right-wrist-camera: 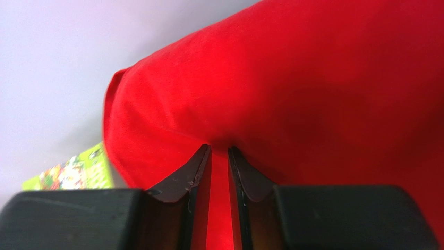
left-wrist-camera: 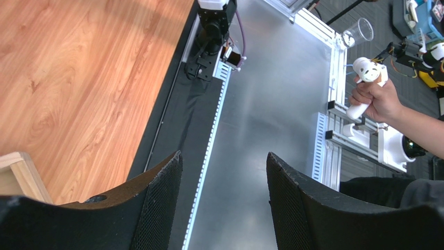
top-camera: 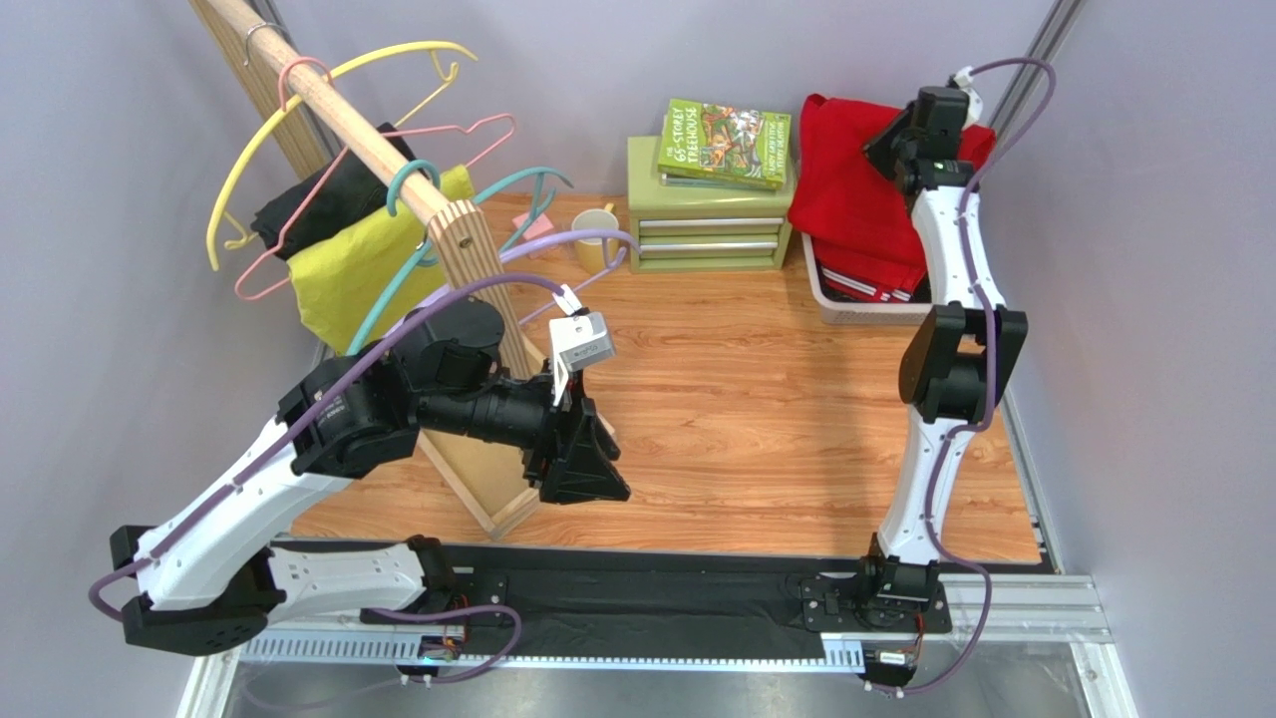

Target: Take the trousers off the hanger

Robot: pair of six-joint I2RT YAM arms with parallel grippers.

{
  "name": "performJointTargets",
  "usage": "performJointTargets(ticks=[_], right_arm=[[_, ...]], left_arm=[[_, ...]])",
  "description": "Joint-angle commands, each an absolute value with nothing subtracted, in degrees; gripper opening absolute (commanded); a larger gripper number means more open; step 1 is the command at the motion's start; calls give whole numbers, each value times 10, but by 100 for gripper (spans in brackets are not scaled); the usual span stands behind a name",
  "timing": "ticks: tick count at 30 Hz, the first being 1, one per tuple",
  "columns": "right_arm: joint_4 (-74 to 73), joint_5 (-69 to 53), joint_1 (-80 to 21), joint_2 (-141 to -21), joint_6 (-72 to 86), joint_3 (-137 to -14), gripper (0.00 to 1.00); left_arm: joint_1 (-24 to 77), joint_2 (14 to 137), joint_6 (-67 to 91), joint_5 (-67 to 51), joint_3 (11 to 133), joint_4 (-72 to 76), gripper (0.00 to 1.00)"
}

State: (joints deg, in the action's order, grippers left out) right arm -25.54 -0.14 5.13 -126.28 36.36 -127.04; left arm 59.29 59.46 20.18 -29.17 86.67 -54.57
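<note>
The red trousers (top-camera: 842, 202) lie bunched at the back right, draped over a white basket (top-camera: 833, 304). My right gripper (top-camera: 896, 150) is on top of them; in the right wrist view its jaws (right-wrist-camera: 219, 151) are nearly closed with the red cloth (right-wrist-camera: 312, 78) beyond them. A black garment (top-camera: 333, 199) hangs on a pink hanger (top-camera: 487, 135) on the wooden rod (top-camera: 322, 97); no splatter shows from here. My left gripper (top-camera: 587, 476) is open and empty, high beside the rack; in the left wrist view (left-wrist-camera: 224, 161) it faces the table's near edge.
A yellow-green cloth (top-camera: 360, 267) hangs on a teal hanger (top-camera: 524, 183). Empty yellow (top-camera: 382, 63) and purple (top-camera: 577, 247) hangers share the rod. A green drawer box (top-camera: 704, 222) with a book (top-camera: 727, 142) and a cup (top-camera: 595, 232) stand at the back. The rack's wooden upright (top-camera: 487, 344) is next to my left arm.
</note>
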Motion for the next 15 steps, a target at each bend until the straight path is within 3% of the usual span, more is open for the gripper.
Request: performJointTargets(ticks=[1, 15], right_arm=[[-235, -16, 91, -1291, 348, -1277, 24], [-333, -83, 108, -1353, 342, -1274, 27]], left_arm=[[596, 612, 177, -279, 902, -563, 66], [597, 642, 170, -282, 919, -563, 67]])
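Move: The right hand, still pinching the red trousers, has the white basket's middle roughly 8 cm back, about level sideways, and 18 cm below. The green cabinet with the book on top stands some 28 cm to that hand's left and about 3 cm back, its middle around 15 cm lower. From the left hand the basket lies about 48 cm ahead, 50 cm to the right and 30 cm down. The right hand, fingers keeping the red trousers, swings about 6.5 cm right and sinks 7.5 cm into the basket. ##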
